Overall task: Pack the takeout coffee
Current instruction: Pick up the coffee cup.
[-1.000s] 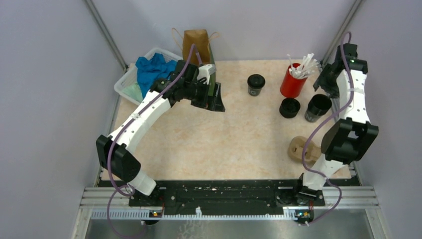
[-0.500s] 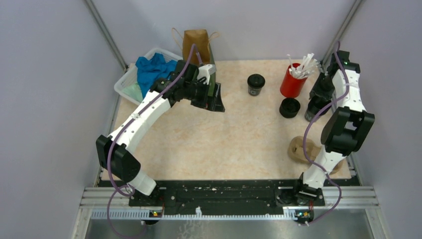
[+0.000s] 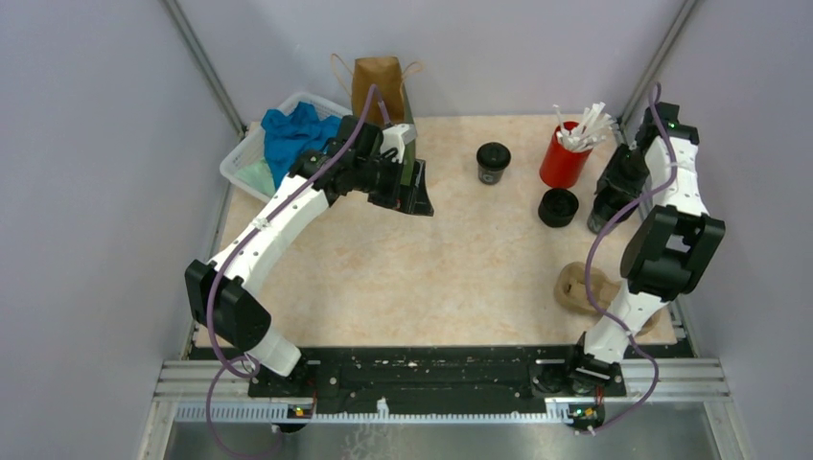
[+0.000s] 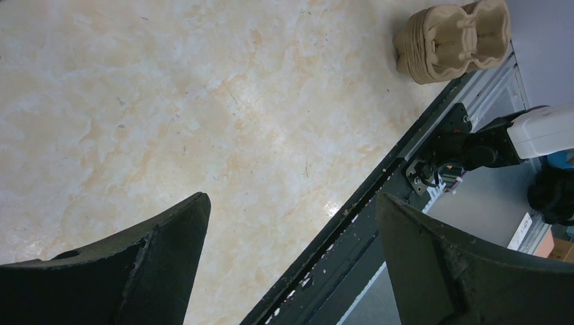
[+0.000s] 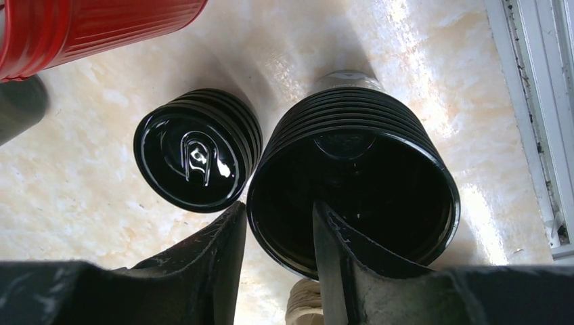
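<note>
One lidded black takeout coffee cup [image 3: 493, 161] stands alone at the back middle of the table. A nested stack of open black cups [image 5: 352, 169] stands at the right, and my right gripper [image 5: 277, 205] is part open astride its rim, one finger inside and the other against the outer wall. From above, the right gripper [image 3: 614, 192] covers most of that stack. A low stack of black lids [image 5: 196, 157] sits just left of it, and shows from above as the lid stack [image 3: 558, 206]. My left gripper [image 4: 290, 198] hangs open and empty over the table; from above that gripper [image 3: 407, 187] is beside the brown paper bag [image 3: 379, 81].
The red cup of white sticks [image 3: 566, 153] stands right behind the lids. A tan pulp carrier [image 3: 580, 286] lies near the right arm's base. A white bin with blue cloth [image 3: 288, 134] sits at the back left. The table's right rail [image 5: 535, 135] runs close to the cup stack.
My right gripper has moved down onto the open cup stack, and its jaws have narrowed around the rim. The left arm has not moved.
</note>
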Robot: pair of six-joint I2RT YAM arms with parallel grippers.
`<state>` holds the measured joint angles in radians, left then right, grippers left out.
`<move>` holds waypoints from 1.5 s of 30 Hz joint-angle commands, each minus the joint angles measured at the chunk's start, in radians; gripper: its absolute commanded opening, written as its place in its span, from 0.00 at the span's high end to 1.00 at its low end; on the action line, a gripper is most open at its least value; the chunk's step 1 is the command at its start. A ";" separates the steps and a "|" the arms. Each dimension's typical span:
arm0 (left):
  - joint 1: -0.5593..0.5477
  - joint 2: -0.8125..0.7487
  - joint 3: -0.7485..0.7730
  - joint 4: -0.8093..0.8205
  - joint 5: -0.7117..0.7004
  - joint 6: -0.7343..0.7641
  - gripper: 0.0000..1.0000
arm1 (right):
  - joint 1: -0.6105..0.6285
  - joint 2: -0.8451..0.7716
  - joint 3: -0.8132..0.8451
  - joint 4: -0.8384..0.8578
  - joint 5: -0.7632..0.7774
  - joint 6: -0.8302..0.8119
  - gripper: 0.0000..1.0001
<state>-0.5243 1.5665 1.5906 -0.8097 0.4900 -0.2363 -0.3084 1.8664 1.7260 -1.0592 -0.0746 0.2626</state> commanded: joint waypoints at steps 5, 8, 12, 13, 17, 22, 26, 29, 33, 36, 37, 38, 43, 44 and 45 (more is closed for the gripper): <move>0.005 -0.035 -0.010 0.037 0.017 0.014 0.02 | -0.029 -0.060 0.018 0.036 -0.054 0.003 0.63; 0.005 -0.036 -0.010 0.036 0.016 0.015 0.02 | -0.031 -0.058 0.019 0.042 -0.062 0.003 0.67; 0.005 -0.033 -0.008 0.035 0.018 0.015 0.02 | -0.044 -0.055 0.029 0.042 -0.079 0.008 0.65; 0.005 -0.033 -0.007 0.036 0.018 0.015 0.02 | -0.047 -0.055 0.032 0.042 -0.084 0.011 0.64; 0.004 -0.027 -0.002 0.035 0.017 0.015 0.02 | -0.054 -0.054 0.045 0.042 -0.105 0.016 0.63; 0.005 -0.019 0.004 0.035 0.018 0.015 0.02 | -0.057 -0.048 0.032 0.048 -0.121 0.013 0.75; 0.005 -0.014 0.009 0.035 0.021 0.015 0.02 | -0.061 -0.047 0.032 0.052 -0.132 0.013 0.79; 0.005 -0.011 0.009 0.035 0.023 0.015 0.02 | -0.064 -0.050 0.035 0.053 -0.140 0.016 0.83; 0.005 -0.009 0.010 0.035 0.024 0.014 0.02 | -0.066 -0.056 0.040 0.052 -0.155 0.021 0.84; 0.005 -0.011 0.008 0.037 0.027 0.013 0.02 | -0.065 -0.066 0.038 0.046 -0.149 0.021 0.87; 0.006 -0.011 0.007 0.037 0.028 0.012 0.02 | -0.064 -0.069 0.038 0.044 -0.145 0.022 0.89; 0.006 -0.010 0.006 0.039 0.030 0.012 0.02 | -0.066 -0.073 0.039 0.042 -0.142 0.022 0.90; 0.006 -0.014 0.003 0.041 0.036 0.009 0.02 | -0.065 -0.083 0.046 0.033 -0.127 0.022 0.95; 0.005 -0.015 0.004 0.042 0.036 0.009 0.02 | -0.066 -0.085 0.050 0.031 -0.118 0.023 0.96; 0.005 -0.016 0.003 0.041 0.035 0.009 0.02 | -0.065 -0.087 0.055 0.027 -0.111 0.021 0.97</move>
<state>-0.5240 1.5665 1.5845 -0.8089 0.5072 -0.2363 -0.3641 1.8500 1.7294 -1.0355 -0.2047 0.2813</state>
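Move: The stack of black coffee cups stands right at the right hand: its middle is some 3 cm to the right, 1 cm back and 6 cm below, with the open fingers already straddling the left rim. The lid stack is about 7 cm left and 1 cm back, the red straw cup roughly 9 cm ahead and 7 cm left, and the cardboard carriers about 17 cm back and 3 cm right. From the idle left hand the cup stack lies some 45 cm right and 7 cm ahead, well below. The left rim of the top cup gets pinched between the right hand's fingers, one inside the cup and one outside, as they close from not quite half open to almost shut. Meanwhile the hand eases up about 1 cm and slightly forward, its left side rising and its fingertips swinging a little forward, a tilt of under 10 degrees, with most of the closing in the second half. ##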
